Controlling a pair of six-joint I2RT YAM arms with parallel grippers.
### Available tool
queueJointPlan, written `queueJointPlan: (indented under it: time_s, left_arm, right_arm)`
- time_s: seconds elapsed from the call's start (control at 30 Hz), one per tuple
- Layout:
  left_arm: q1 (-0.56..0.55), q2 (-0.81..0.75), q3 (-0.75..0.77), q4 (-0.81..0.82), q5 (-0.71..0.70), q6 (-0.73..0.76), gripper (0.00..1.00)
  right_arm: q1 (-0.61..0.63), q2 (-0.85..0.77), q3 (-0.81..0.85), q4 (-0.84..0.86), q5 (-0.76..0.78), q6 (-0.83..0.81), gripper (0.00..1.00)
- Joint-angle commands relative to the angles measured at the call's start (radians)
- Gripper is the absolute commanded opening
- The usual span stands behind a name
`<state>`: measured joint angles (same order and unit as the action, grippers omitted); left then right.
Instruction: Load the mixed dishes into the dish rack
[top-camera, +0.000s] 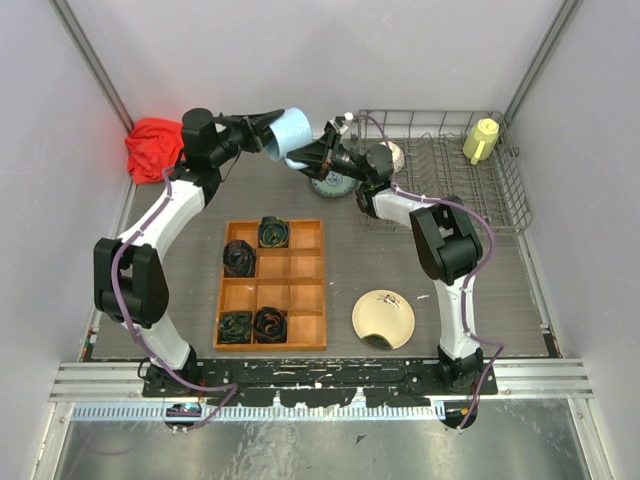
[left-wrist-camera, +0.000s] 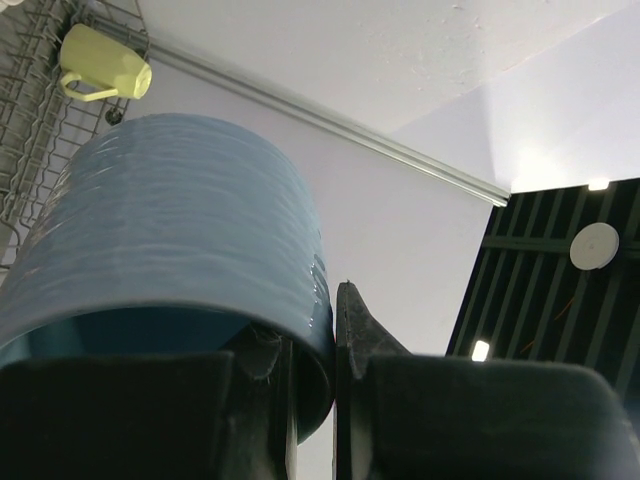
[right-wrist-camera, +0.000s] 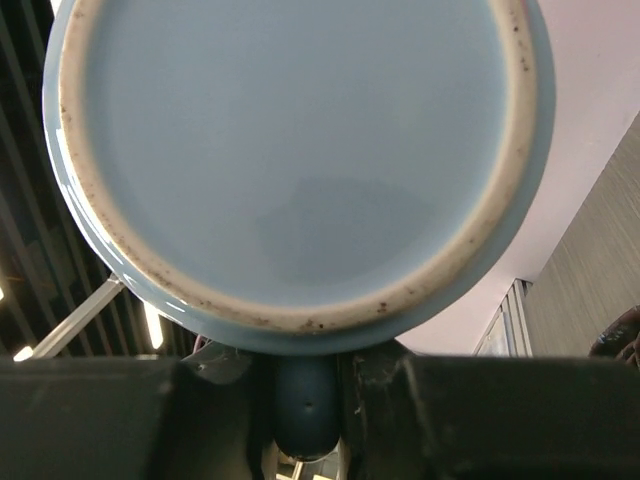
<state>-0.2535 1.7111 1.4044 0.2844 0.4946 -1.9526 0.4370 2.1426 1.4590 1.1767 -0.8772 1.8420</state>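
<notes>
The light blue cup (top-camera: 291, 133) is held in the air over the table's back middle, lying on its side. My left gripper (top-camera: 263, 134) is shut on its rim wall, with one finger inside the cup (left-wrist-camera: 170, 230) and one outside. My right gripper (top-camera: 309, 158) is shut on the cup's handle (right-wrist-camera: 305, 405), with the cup's base (right-wrist-camera: 290, 150) filling that view. The grey wire dish rack (top-camera: 505, 190) stands at the back right and holds the pale yellow mug (top-camera: 482, 140). The teal plate (top-camera: 330, 186) lies by the rack's left side and a patterned bowl is in the rack's left end. The cream plate (top-camera: 383, 318) lies front right.
An orange-brown wooden compartment tray (top-camera: 303, 285) with dark rolled items sits in the middle. A red cloth (top-camera: 153, 147) lies at the back left. The yellow mug (left-wrist-camera: 105, 65) and rack wires (left-wrist-camera: 25, 120) show in the left wrist view. Walls close in the table on three sides.
</notes>
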Motion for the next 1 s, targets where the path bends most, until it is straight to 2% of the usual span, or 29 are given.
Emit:
queueJointPlan:
  time_s: [0.0,0.13,0.17,0.27,0.33,0.5,0.8,0.97]
  left_arm:
    - [-0.038,-0.020,0.038,0.055,0.066,0.010,0.00]
    - [-0.039,-0.015,0.034,0.060,0.071,0.011,0.00]
    - [-0.038,-0.015,0.032,0.061,0.071,0.012,0.01]
    - [-0.036,-0.016,0.025,0.053,0.070,0.028,0.15]
    - [-0.032,-0.018,0.023,0.042,0.070,0.046,0.32]
    - [-0.010,-0.028,0.030,-0.013,0.075,0.096,0.60]
    - [0.025,-0.090,0.008,-0.199,0.085,0.234,0.91]
    - [0.039,-0.113,0.007,-0.264,0.093,0.291,0.98]
  right_arm:
    - [0.041,-0.016,0.053,0.059,0.044,0.021,0.17]
    - [0.049,0.000,0.055,0.100,0.054,0.057,0.02]
    - [0.049,0.000,0.051,0.114,0.060,0.065,0.01]
    - [0.048,-0.003,0.034,0.155,0.081,0.077,0.01]
    - [0.047,-0.012,0.018,0.158,0.094,0.067,0.01]
    - [0.029,-0.035,-0.008,0.156,0.115,0.031,0.01]
    - [-0.098,-0.074,-0.072,0.125,0.123,-0.020,0.01]
    - [-0.186,-0.117,-0.113,0.045,0.086,-0.105,0.01]
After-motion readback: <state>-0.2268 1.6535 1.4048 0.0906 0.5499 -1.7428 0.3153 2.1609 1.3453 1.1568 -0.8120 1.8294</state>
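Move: The light-blue mug is held between both hands: its middle lies about 6 cm right of the left hand point, and about 4 cm left, 3 cm ahead of and 3 cm above the right one. From the right hand, the dish rack's middle is roughly 34 cm right, 11 cm ahead and 26 cm below; the yellow mug in it stands about 46 cm right and 18 cm ahead. The teal plate is some 14 cm ahead and 5 cm right, 30 cm below; the patterned bowl about 20 cm right, 17 cm ahead. The blue mug passes wholly to the right hand, which holds nearly still with its handle pinched while the left fingers open wide and let go of the rim end, that hand easing back about 2 cm and slightly down with a roll of some 10 degrees. Then the right hand, keeping its grip, swings right, forward and down towards the rack, about 5 cm each way and speeding up, turning a little clockwise. ##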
